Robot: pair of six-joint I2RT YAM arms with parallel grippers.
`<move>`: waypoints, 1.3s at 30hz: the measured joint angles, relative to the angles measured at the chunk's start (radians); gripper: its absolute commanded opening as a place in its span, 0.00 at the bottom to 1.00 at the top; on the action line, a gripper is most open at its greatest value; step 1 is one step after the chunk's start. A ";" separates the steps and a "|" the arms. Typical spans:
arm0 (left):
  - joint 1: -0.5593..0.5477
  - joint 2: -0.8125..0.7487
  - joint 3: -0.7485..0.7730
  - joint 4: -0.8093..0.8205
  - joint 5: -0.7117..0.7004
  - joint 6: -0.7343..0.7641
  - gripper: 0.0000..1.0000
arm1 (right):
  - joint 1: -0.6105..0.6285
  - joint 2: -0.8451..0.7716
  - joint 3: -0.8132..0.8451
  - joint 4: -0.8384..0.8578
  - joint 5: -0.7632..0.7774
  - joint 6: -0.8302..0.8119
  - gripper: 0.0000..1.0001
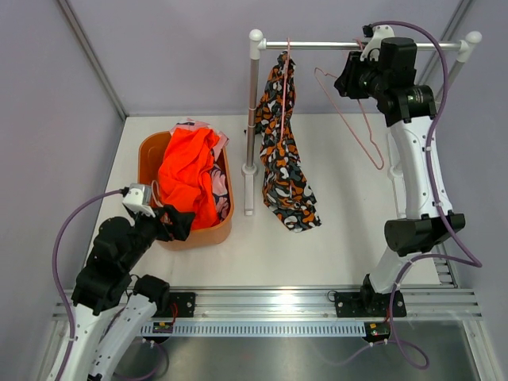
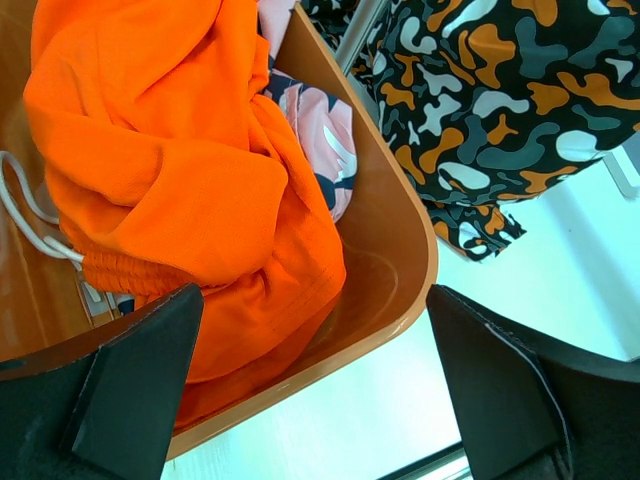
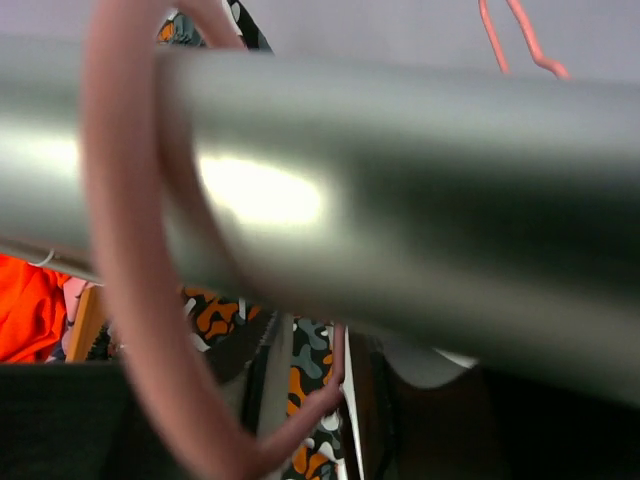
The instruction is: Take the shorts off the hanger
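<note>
Black shorts with an orange-and-white pattern (image 1: 286,159) hang from a pink hanger (image 1: 283,87) on the rack's rod (image 1: 317,45), their lower end lying on the table. Bright orange shorts (image 1: 186,171) and pink shorts (image 1: 221,186) lie in the orange basket (image 1: 149,151). My right gripper (image 1: 355,75) is up at the rod beside an empty pink hanger (image 1: 381,165). In the right wrist view its hook (image 3: 120,250) loops the rod (image 3: 400,180), and my right gripper (image 3: 310,400) is slightly open around the hook's end. My left gripper (image 1: 171,222) stands wide open at the basket's near corner.
The rack's white post (image 1: 252,119) stands between the basket and the hanging shorts. In the left wrist view the basket rim (image 2: 400,240) runs between my fingers (image 2: 140,380), with the orange shorts (image 2: 180,150), pink shorts (image 2: 330,140) and patterned shorts (image 2: 500,100) beyond. Grey walls enclose the table.
</note>
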 measured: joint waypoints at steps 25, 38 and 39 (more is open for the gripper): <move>-0.020 -0.011 0.000 0.000 -0.021 0.000 0.99 | 0.277 -0.412 -0.149 0.026 0.242 0.161 0.61; -0.020 -0.010 0.000 0.000 -0.022 0.000 0.99 | 0.407 -0.100 -0.134 0.143 0.378 0.165 0.70; -0.020 -0.010 0.000 0.000 -0.022 0.000 0.99 | 0.407 -0.092 -0.134 0.160 0.392 0.164 0.70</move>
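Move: The patterned shorts' hanger neck is about 14 cm to the right gripper's left, level with it in reach and height; the shorts hang below it, roughly 20 cm under the hand. The rack's left post top stands some 22 cm to the left, 5 cm up, neither ahead nor back. The empty hanger's neck sits right at the fingers. From the left gripper, the shorts' hanger neck is about 29 cm ahead, 26 cm right and 16 cm up. Draw the right gripper back about 15 cm and up off the empty hanger, opening the fingers further all the while. Then swing it some 15 cm left, curving forward and down again, and bring the open fingers up just short of the shorts' hanger neck, below the rod. ##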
